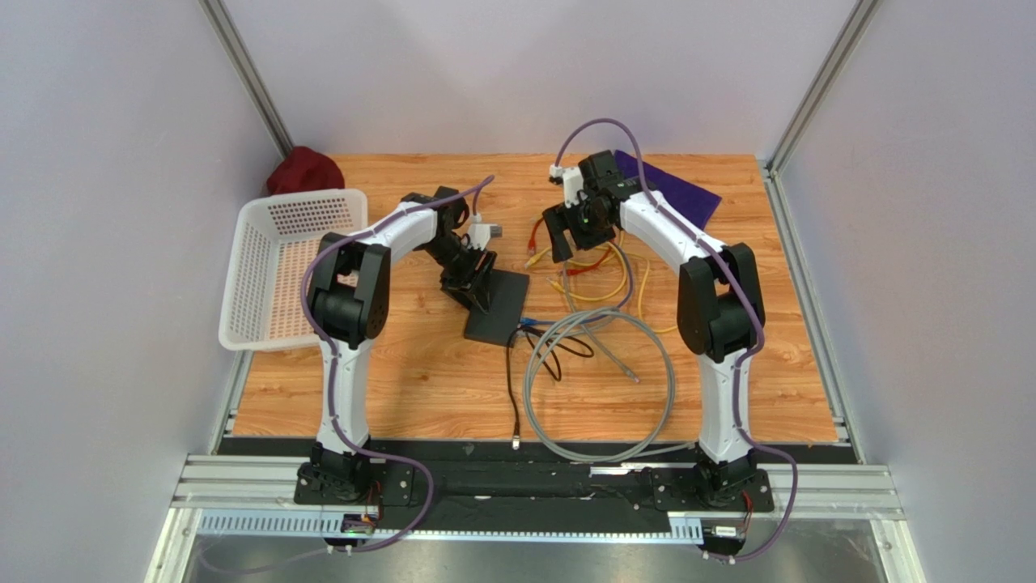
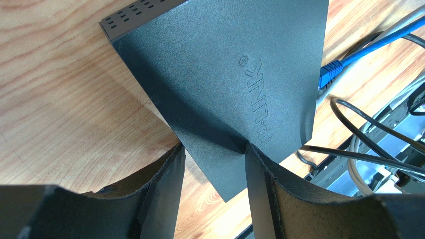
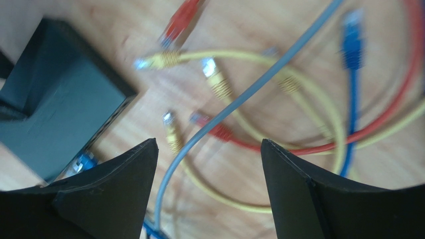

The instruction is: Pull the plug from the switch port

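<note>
The switch [image 1: 496, 306] is a flat matte-black box lying on the wooden table, and it fills the left wrist view [image 2: 224, 74]. My left gripper [image 2: 213, 147] straddles its near corner, one finger on its top face and the other at its left edge, holding it. A blue plug [image 2: 330, 73] sits in a port on the switch's right side, also visible from above as the blue plug [image 1: 527, 324]. My right gripper [image 1: 562, 237] hovers open above loose cables to the right of the switch. In its own view the right gripper [image 3: 209, 144] holds nothing, and a grey cable [image 3: 239, 99] runs across the table beneath it.
A white mesh basket [image 1: 290, 265] stands at the left, with a maroon cloth [image 1: 304, 170] behind it. A purple cloth [image 1: 675, 182] lies at the back right. Unplugged yellow cables [image 3: 219, 82] and a red one [image 3: 180, 20] lie around, and a large grey cable loop [image 1: 602, 389] sits in front.
</note>
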Tool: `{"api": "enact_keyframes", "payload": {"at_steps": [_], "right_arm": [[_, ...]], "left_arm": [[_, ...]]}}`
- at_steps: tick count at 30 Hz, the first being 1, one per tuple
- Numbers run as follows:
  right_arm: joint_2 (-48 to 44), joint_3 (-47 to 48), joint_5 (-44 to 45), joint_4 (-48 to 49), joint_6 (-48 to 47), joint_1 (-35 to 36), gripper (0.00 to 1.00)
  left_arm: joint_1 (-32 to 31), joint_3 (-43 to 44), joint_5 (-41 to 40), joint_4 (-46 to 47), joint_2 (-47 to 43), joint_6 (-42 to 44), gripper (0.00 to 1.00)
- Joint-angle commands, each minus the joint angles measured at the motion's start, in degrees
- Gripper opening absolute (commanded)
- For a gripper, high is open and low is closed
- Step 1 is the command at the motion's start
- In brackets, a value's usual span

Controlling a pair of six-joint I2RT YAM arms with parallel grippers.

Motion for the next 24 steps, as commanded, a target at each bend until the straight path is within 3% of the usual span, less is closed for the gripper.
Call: {"api": "enact_keyframes", "payload": {"at_steps": [1, 5, 7, 8, 9, 10, 11, 12, 14, 19, 24], "right_arm": [[-1.3, -2.5, -8.1, -4.6, 1.4, 0.8, 0.76], [0.5, -3.9, -9.8, -4.8, 0.6, 1.4, 0.71], [1.9, -2.9, -9.5, -5.2, 0.5, 1.5, 0.63], [2.2, -2.2, -9.8, -5.8, 0.4, 1.5, 0.54], [2.5, -0.8, -10.4, -6.0, 0.2, 1.5, 0.33], [2.7, 0.1, -10.8, -6.1, 0.0, 1.5, 0.22], [2.9, 1.1, -11.4, -6.8, -0.1, 1.5, 0.04], [3.0, 3.6, -13.0, -7.0, -0.3, 1.4, 0.00], [3.6, 6.0, -16.7, -8.2, -0.5, 1.4, 0.00], [6.6, 12.8, -39.9, -7.8, 7.6, -1.4, 0.00], [7.4, 11.9, -40.7, -3.8, 13.4, -2.1, 0.00]], "left_arm": [[-1.3, 0.0, -1.4, 1.2, 2.3, 1.6, 0.57], [-1.3, 0.0, -1.6, 1.1, 2.4, 1.6, 0.57], [-1.3, 0.0, -1.7, 1.0, 2.4, 1.7, 0.56], [-1.3, -0.1, -1.7, 1.0, 2.1, 1.7, 0.57], [-1.3, -0.2, -1.7, 1.0, 2.1, 1.7, 0.57], [-1.3, -0.3, -1.8, 1.1, 2.0, 1.8, 0.57], [-1.3, -0.5, -1.7, 1.1, 1.9, 1.7, 0.57], [-1.3, -0.6, -1.7, 1.1, 1.9, 1.8, 0.57], [-1.3, -0.6, -1.7, 1.1, 1.9, 1.7, 0.57], [-1.4, -0.3, -1.7, 1.1, 2.2, 1.8, 0.57], [-1.3, -0.6, -1.8, 1.1, 2.0, 1.9, 0.57]]}}
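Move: The blue plug, still in the switch's port side, lies about 10 cm back and 10 cm to the left of the open, empty right hand, roughly 7 cm below it. The switch's middle is some 6 cm back and 16 cm left. A grey cable crosses almost straight under the right fingers, and a loose yellow plug lies 2 cm ahead, 9 cm left. From the left hand, the blue plug is about 10 cm right, 3 cm back and 2 cm lower. The left fingers stay at the switch's left edge, one over its top, without moving. The right hand draws back about 5 cm while sinking some 3 cm and shuts its fingers completely, ending with nothing visible between them; then it swings left and up, rolling its left side up nearly 30 degrees and coming closer, in plan, to the switch's port side. ##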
